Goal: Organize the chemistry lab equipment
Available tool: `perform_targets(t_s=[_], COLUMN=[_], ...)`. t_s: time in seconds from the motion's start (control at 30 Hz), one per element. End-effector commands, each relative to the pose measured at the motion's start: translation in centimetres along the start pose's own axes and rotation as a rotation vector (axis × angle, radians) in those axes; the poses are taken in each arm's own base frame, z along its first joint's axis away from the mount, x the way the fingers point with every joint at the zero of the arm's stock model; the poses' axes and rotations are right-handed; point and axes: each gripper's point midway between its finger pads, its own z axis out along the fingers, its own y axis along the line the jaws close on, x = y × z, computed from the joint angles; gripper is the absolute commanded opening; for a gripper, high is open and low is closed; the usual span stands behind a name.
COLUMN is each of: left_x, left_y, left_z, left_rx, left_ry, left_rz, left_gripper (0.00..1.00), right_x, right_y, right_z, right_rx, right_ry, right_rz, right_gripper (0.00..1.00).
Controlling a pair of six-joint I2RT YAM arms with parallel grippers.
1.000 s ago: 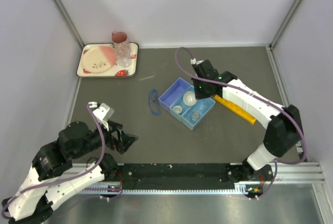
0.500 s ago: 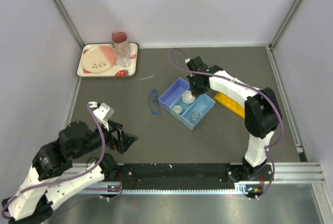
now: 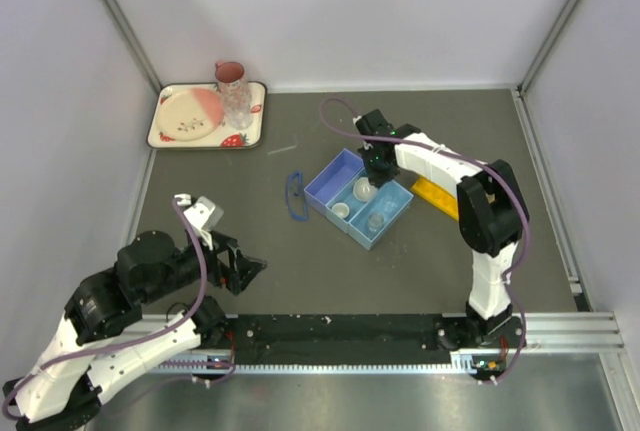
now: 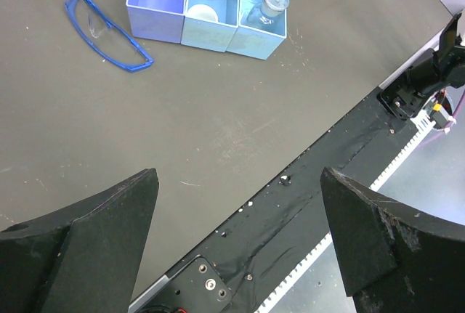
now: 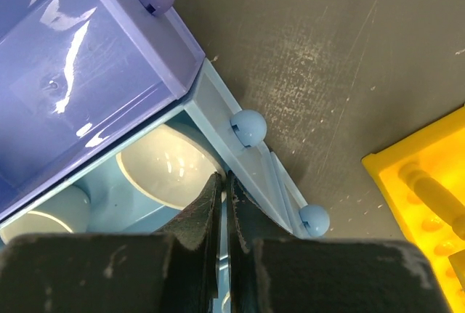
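The blue divided tray (image 3: 335, 173) sits mid-table and holds two small white round dishes (image 3: 363, 189) (image 3: 341, 210) and a small clear beaker (image 3: 378, 219). My right gripper (image 3: 372, 175) hangs over the tray's far side. It is shut (image 5: 224, 179), with its tips at the rim of the larger dish (image 5: 163, 168), beside the tray wall (image 5: 218, 99). The blue-rimmed goggles (image 3: 294, 196) lie left of the tray, and a thin glass rod (image 3: 282, 149) lies farther back. The yellow holed tube rack (image 3: 437, 196) lies right of the tray. My left gripper (image 3: 250, 269) is open (image 4: 240, 233) and empty above the near table edge.
A cream strawberry-patterned tray (image 3: 250, 123) at the back left carries a pink-and-cream plate (image 3: 190, 114), a pink mug (image 3: 230, 74) and a clear tumbler (image 3: 238, 103). A black rail (image 3: 340, 336) runs along the near edge. Grey walls close in three sides.
The right arm has folded and swung left, and its shut gripper has shifted slightly left over the tray. The left arm has barely moved.
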Motion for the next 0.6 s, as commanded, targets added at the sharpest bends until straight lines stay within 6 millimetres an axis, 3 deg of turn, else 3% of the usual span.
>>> perform_targets(t_s=[0.0,0.2,0.37,0.43,0.57], left_x=[-1.3,-1.1,-1.0,-0.9,-0.9], left_y=[-0.3,-0.3,-0.3,-0.3,-0.3], left_z=[0.2,0.2,0.1,0.1,0.0], left_rx=[0.008,0.009,0.010,0.011,0.009], left_ry=[-0.039,-0.039,-0.037,-0.035,-0.037], left_rz=[0.005,-0.002,-0.009,-0.009,-0.011], left_gripper=[0.99,0.99,0.99,0.99,0.99], right_x=[-2.1,-1.8,-2.6,-3.4,-4.9], right_y=[-0.5,-0.8,-0.7,-0.7,-0.7], right_z=[0.2,1.0,0.2,-0.8,-3.2], right_rx=[0.019,0.043,0.042,0.039,0.031], right_ry=[-0.042,-0.018,-0.037,-0.061,-0.108], right_rz=[0.002,0.004,0.010,0.013,0.021], right_gripper=[0.00,0.00,0.33,0.40,0.43])
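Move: Just inside the far-right end wall of the blue storage box, the right hand's tips are shut; the box's middle lies about 3 cm back, 3 cm left and 2 cm below. The white bowl is level with them, roughly 2 cm left and 2 cm down, the small white cup 6 cm left and 5 cm back, the glass vial some 8 cm straight back. From the left hand the box is about 20 cm ahead, 17 cm right and 22 cm below. Easing forward about 1.5 cm, the right hand bears against the box's far-right end wall from inside the middle compartment. It first sinks a little under 1 cm, then spreads its shut fingers to not quite half open beside the bowl and comes up again by a bit more than it sank. ##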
